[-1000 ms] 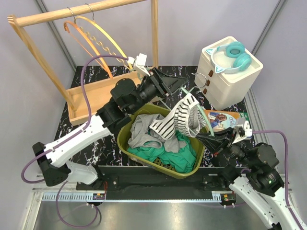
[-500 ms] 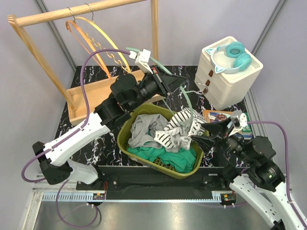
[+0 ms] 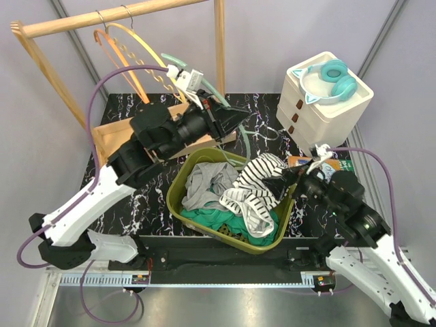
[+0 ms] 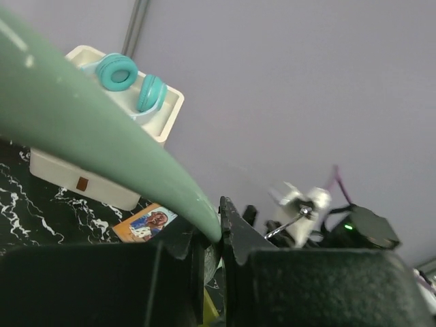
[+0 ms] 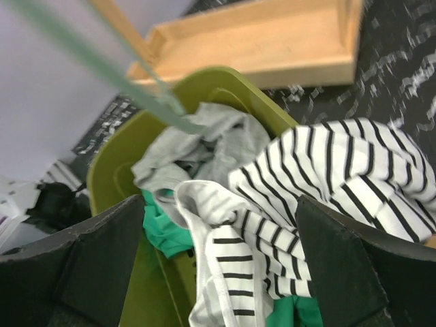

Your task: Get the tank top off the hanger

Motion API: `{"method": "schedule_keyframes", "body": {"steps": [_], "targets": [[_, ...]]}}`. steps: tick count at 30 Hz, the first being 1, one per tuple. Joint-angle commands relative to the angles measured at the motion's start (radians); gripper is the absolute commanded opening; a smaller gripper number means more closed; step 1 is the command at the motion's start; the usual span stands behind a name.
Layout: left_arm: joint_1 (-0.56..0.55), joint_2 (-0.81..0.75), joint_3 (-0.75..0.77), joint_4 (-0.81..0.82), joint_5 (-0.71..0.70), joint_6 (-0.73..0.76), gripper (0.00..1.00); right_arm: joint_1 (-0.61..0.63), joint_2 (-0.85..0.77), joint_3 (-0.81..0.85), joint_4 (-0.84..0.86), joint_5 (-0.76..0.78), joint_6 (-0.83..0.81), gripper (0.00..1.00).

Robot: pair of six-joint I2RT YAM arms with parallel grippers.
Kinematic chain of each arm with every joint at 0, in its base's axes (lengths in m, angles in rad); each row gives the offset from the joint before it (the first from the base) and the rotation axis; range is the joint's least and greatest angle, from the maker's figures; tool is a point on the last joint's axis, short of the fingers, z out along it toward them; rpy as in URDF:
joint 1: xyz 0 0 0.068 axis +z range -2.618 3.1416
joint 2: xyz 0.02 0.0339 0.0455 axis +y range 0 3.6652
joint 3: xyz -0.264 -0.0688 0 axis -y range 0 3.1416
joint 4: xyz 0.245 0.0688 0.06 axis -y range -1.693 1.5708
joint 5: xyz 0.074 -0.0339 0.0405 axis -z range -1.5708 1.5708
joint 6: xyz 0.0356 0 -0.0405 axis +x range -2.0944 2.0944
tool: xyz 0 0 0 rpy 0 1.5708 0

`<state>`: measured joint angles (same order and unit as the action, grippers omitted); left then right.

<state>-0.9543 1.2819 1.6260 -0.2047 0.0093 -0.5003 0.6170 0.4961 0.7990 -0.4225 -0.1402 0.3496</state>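
Note:
The black-and-white striped tank top (image 3: 255, 191) lies crumpled on the clothes in the olive basket (image 3: 176, 201), off the hanger. My left gripper (image 3: 240, 117) is raised over the basket's far side, shut on the pale green hanger (image 3: 208, 78), which is bare. In the left wrist view the hanger's arm (image 4: 102, 136) runs down into the closed jaws of the left gripper (image 4: 219, 237). My right gripper (image 3: 286, 181) stands open at the basket's right rim. The right wrist view shows the tank top (image 5: 327, 197) below the spread right gripper (image 5: 221, 262), untouched, and the hanger (image 5: 102, 65) above.
Grey and green clothes (image 3: 208, 187) fill the basket. A wooden rack (image 3: 82, 20) with orange hangers (image 3: 129, 48) and a wooden tray (image 3: 112, 133) stands back left. A white drawer box (image 3: 320, 112) with teal headphones (image 3: 334, 75) is back right, a book (image 3: 304, 163) beside it.
My right gripper opened and let go of the tank top, which dropped into the basket. My left gripper kept hold of the hanger and carried it up and to the left, free of the top.

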Motion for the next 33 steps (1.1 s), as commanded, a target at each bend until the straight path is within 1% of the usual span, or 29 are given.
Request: {"method": "schedule_keyframes", "body": {"steps": [1, 4, 7, 9, 12, 17, 21, 22, 24, 25, 26, 27, 28, 29, 32, 33], "targets": [[-0.006, -0.102, 0.02, 0.005, 0.141, 0.045, 0.0, 0.003, 0.117, 0.019, -0.024, 0.132, 0.092, 1.0], [-0.012, -0.162, -0.038, 0.007, 0.187, 0.019, 0.0, 0.003, 0.217, 0.032, -0.045, 0.223, 0.161, 1.0], [-0.017, -0.225, -0.124, 0.008, 0.204, 0.003, 0.0, 0.003, 0.311, 0.039, -0.058, 0.255, 0.229, 1.0], [-0.018, -0.272, -0.155, 0.01, 0.199, -0.006, 0.0, 0.004, 0.372, 0.045, -0.056, 0.254, 0.262, 1.0], [-0.018, -0.326, -0.202, 0.01, 0.196, -0.012, 0.0, 0.012, 0.424, 0.046, -0.052, 0.283, 0.302, 1.0], [-0.021, -0.397, -0.267, 0.011, 0.215, -0.027, 0.0, 0.03, 0.498, 0.037, -0.03, 0.433, 0.379, 1.0], [-0.021, -0.429, -0.311, 0.011, 0.215, -0.024, 0.0, 0.064, 0.552, -0.01, 0.094, 0.51, 0.439, 1.0], [-0.021, -0.434, -0.325, 0.008, 0.21, -0.02, 0.0, 0.085, 0.561, -0.041, 0.172, 0.557, 0.448, 1.0], [-0.021, -0.45, -0.334, -0.013, 0.202, -0.012, 0.0, 0.15, 0.599, -0.053, 0.249, 0.62, 0.463, 1.0], [-0.021, -0.455, -0.342, -0.018, 0.202, -0.011, 0.0, 0.17, 0.617, -0.046, 0.258, 0.689, 0.469, 0.99], [-0.021, -0.469, -0.347, -0.027, 0.201, -0.011, 0.0, 0.211, 0.659, -0.037, 0.261, 0.723, 0.47, 0.96], [-0.021, -0.477, -0.35, -0.032, 0.201, -0.011, 0.0, 0.225, 0.68, -0.026, 0.264, 0.75, 0.474, 0.93], [-0.021, -0.484, -0.357, -0.036, 0.198, -0.012, 0.0, 0.233, 0.702, -0.008, 0.266, 0.78, 0.486, 0.87], [-0.021, -0.498, -0.36, -0.045, 0.192, -0.011, 0.0, 0.24, 0.735, -0.003, 0.269, 0.787, 0.496, 0.77], [-0.021, -0.524, -0.371, -0.064, 0.173, -0.012, 0.0, 0.254, 0.771, 0.005, 0.304, 0.794, 0.496, 0.56], [-0.021, -0.529, -0.376, -0.068, 0.172, -0.012, 0.0, 0.262, 0.771, 0.012, 0.31, 0.794, 0.49, 0.4]]}}
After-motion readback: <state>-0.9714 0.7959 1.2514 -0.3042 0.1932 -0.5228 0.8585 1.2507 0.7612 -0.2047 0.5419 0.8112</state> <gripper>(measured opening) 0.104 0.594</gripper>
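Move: The striped tank top lies half in the bin, its middle about 7 cm ahead of my open right hand, 3 cm left and some 18 cm below. From that hand the grey top is about 8 cm ahead and 17 cm left, the green top roughly 3 cm back and 12 cm left, both some 20 cm lower. From my left hand, still gripping the green hanger, the striped top is about 5 cm back, 6 cm right and 36 cm below. My right hand dives open onto the striped tank top, about 17 cm down and 10 cm forward, tipping fingers down and swinging clockwise some 30 degrees, then shifts left and starts closing on a fold near the bin's far rim. Meanwhile my left hand keeps its grip and takes the hanger back and left over the bin, rising slightly, then sinking. ##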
